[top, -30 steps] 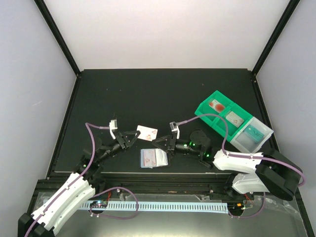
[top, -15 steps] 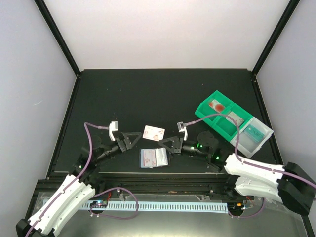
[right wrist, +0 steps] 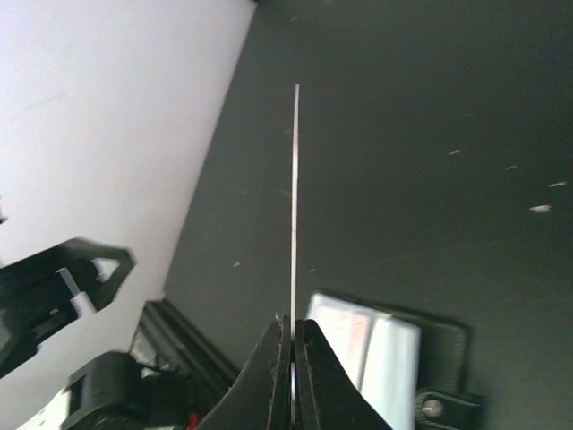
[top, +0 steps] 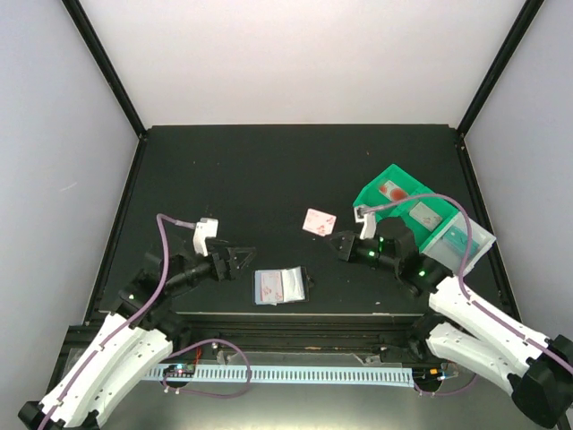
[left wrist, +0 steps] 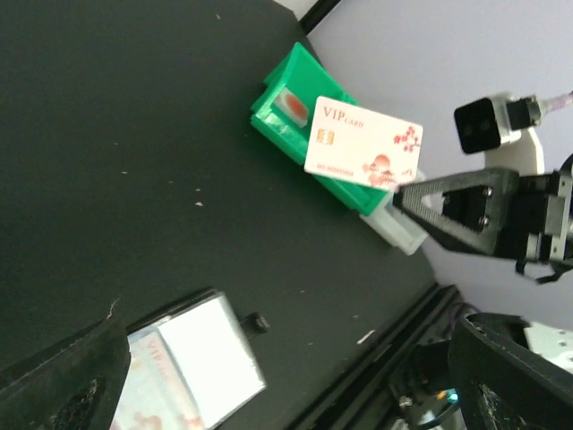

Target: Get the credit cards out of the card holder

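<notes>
A white credit card (top: 320, 221) with red marks hangs above the table, pinched at one edge by my right gripper (top: 336, 236). In the right wrist view this card (right wrist: 295, 197) stands edge-on between the shut fingers (right wrist: 294, 339). The left wrist view shows its printed face (left wrist: 363, 143). The card holder (top: 280, 285) lies open on the table, pale inner side up, with a red-marked card still in a clear pocket (left wrist: 192, 354). My left gripper (top: 238, 260) stands open and empty to the left of the holder, its fingers (left wrist: 63, 394) wide apart.
A green-and-clear compartment tray (top: 372, 204) stands at the right, behind the right arm. It holds a red-marked card (top: 392, 190), a grey card (top: 423, 213) and a teal card (top: 459, 237). The table's front rail runs just below the holder.
The left gripper has opened, let go of the white card and stayed about where it was. The right gripper has carried the card to the right and away from the holder, toward the tray.
</notes>
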You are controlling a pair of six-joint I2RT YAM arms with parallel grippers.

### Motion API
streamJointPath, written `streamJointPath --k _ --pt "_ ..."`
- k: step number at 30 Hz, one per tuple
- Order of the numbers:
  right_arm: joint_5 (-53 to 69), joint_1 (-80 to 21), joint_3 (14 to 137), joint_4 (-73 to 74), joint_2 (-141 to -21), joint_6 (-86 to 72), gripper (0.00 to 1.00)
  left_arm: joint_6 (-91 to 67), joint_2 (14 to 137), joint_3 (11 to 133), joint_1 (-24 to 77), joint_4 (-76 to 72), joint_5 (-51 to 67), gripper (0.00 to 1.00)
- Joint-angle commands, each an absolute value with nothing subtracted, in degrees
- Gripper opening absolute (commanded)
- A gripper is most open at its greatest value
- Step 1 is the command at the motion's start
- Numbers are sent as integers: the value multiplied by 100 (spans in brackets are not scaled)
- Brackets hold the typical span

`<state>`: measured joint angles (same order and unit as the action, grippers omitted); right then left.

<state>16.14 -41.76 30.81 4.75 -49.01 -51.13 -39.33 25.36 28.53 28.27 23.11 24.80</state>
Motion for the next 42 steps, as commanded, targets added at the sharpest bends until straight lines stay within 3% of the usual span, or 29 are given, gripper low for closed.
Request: streamJointPath --k 1,7,20,30,42 --pt "1930 -3386 3278 1339 -4841 -4442 1 -3023 2640 3253 2841 3076 2146 99" --pt "2514 -1978 3622 2055 -4984 -4153 1 -3066 2709 3183 2841 3033 2354 99" --pt "2563 304 4620 3813 -5610 -3752 1 -3228 2472 3039 2846 3026 2452 99" --pt "2059 1417 5043 3855 -6455 -3286 1 -3526 2353 2862 2843 2823 2486 99" --pt "2310 1728 5016 3373 -7487 -3120 1 -3407 2343 2985 2845 3006 2440 99"
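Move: The right hand, already pinching the card, is bound for the middle compartment, the green one with the stack of cards, some 30 cm to its right, 14 cm ahead and 16 cm lower. The red-card compartment lies about 23 cm right and 23 cm ahead, the white compartment about 41 cm right and 7 cm ahead, both equally low. From the left hand, the middle compartment is roughly 50 cm right, 18 cm ahead and 18 cm down. Still pinching the card by its edge in shut fingers, the right hand sweeps it about 28 cm to the right and some 11 cm forward towards the middle compartment. On the way it swings about 40 degrees clockwise and tips its fingers steeply down, and it sinks towards the compartment mostly at the finish. ##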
